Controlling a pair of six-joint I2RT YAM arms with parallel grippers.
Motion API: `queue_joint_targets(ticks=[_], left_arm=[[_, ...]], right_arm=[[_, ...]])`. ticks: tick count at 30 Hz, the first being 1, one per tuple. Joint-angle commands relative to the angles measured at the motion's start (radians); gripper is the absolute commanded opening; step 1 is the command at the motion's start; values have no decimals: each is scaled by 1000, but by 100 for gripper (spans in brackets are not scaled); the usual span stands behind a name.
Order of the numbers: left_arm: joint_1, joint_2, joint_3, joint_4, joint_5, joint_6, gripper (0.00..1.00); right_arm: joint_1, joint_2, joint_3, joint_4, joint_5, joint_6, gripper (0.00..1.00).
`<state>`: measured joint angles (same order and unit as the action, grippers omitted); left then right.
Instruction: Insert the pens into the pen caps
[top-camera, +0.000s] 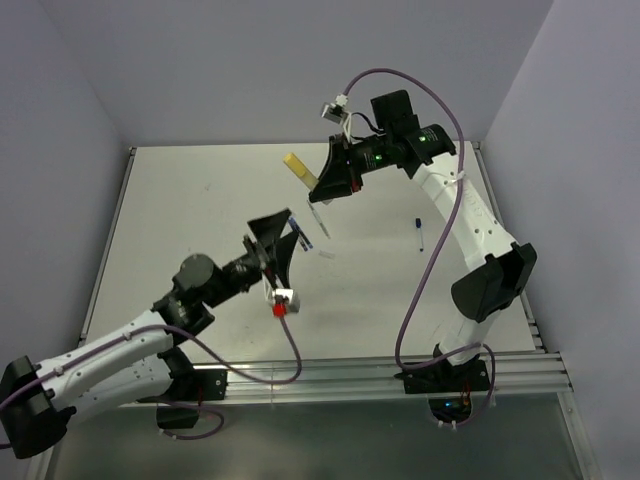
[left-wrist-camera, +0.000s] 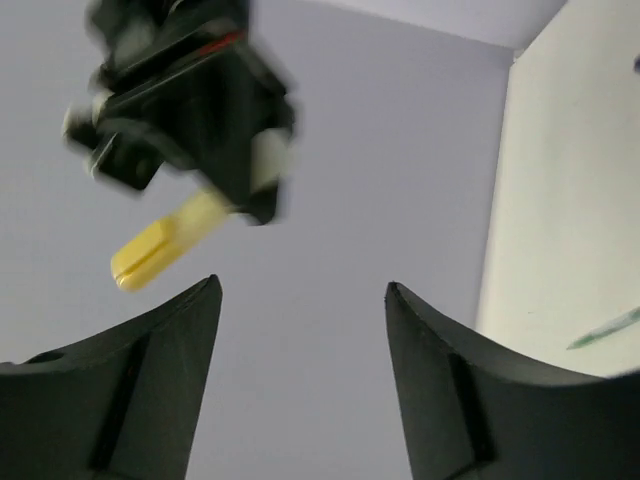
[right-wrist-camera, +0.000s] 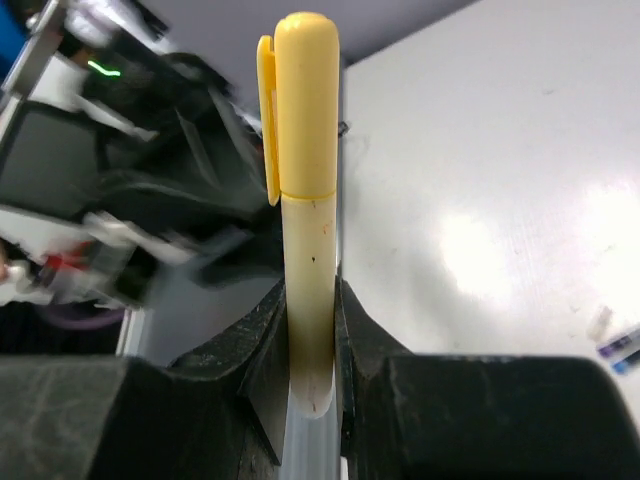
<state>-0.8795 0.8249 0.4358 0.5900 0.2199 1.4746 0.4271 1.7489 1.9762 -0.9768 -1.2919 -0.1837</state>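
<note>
My right gripper (right-wrist-camera: 312, 287) is shut on the pale yellow pen (right-wrist-camera: 308, 250). The pen stands straight up between the jaws with the bright yellow cap (right-wrist-camera: 300, 100) seated on its top. From above, that gripper (top-camera: 326, 186) hangs over the far middle of the table, and the capped end (top-camera: 298, 168) sticks out to its upper left. My left gripper (top-camera: 289, 236) is open and empty, just below and left of it; in its own view the fingertips (left-wrist-camera: 205, 295) stand wide apart under the yellow cap (left-wrist-camera: 150, 255). A dark pen (top-camera: 420, 232) lies to the right. A small pale cap (top-camera: 328, 256) lies near the centre.
A thin stick (top-camera: 320, 222) lies on the white table (top-camera: 200, 200) between the two grippers and shows as a greenish line (left-wrist-camera: 605, 328) at the right of the left wrist view. Purple cables (top-camera: 430, 240) loop off both arms. Grey walls enclose the table.
</note>
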Motion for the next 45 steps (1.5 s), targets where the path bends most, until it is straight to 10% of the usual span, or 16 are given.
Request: queue_joint_targets(ticks=[1, 9, 15, 36, 45], left_arm=[[11, 26, 379, -416, -204, -711, 69], [369, 219, 743, -585, 312, -1764, 64], [501, 407, 811, -266, 596, -2266, 74], [539, 474, 676, 80, 679, -2610, 60], [537, 482, 655, 142, 661, -2656, 34]], right_arm=[[-62, -87, -129, 367, 83, 231, 0], [-99, -232, -502, 818, 100, 519, 0], [-79, -285, -638, 1084, 36, 728, 0], [55, -281, -633, 1162, 55, 813, 0], [59, -275, -634, 1165, 59, 819, 0]])
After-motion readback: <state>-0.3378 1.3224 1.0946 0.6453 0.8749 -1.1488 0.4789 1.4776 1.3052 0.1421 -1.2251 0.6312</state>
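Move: My right hand already holds the capped yellow pen; its cap is about 3 cm ahead of that hand, 3 cm left and 5 cm above. From my empty left hand the cap is some 8 cm ahead, 1 cm right and 11 cm up. On the table about 31 cm below my left hand, the blue pen is roughly 20 cm ahead and 1 cm left; the green pen is 26 cm ahead and 4 cm right. I swing my open left hand up and forward, rolling it some 135 degrees about its pointing direction; it overshoots, then eases back to about 10 cm higher and 6.5 cm farther out, its fingers narrowing around the yellow cap's end. My right hand keeps its grip, dips forward and down about 5 cm, then returns to just back and left of its start. ##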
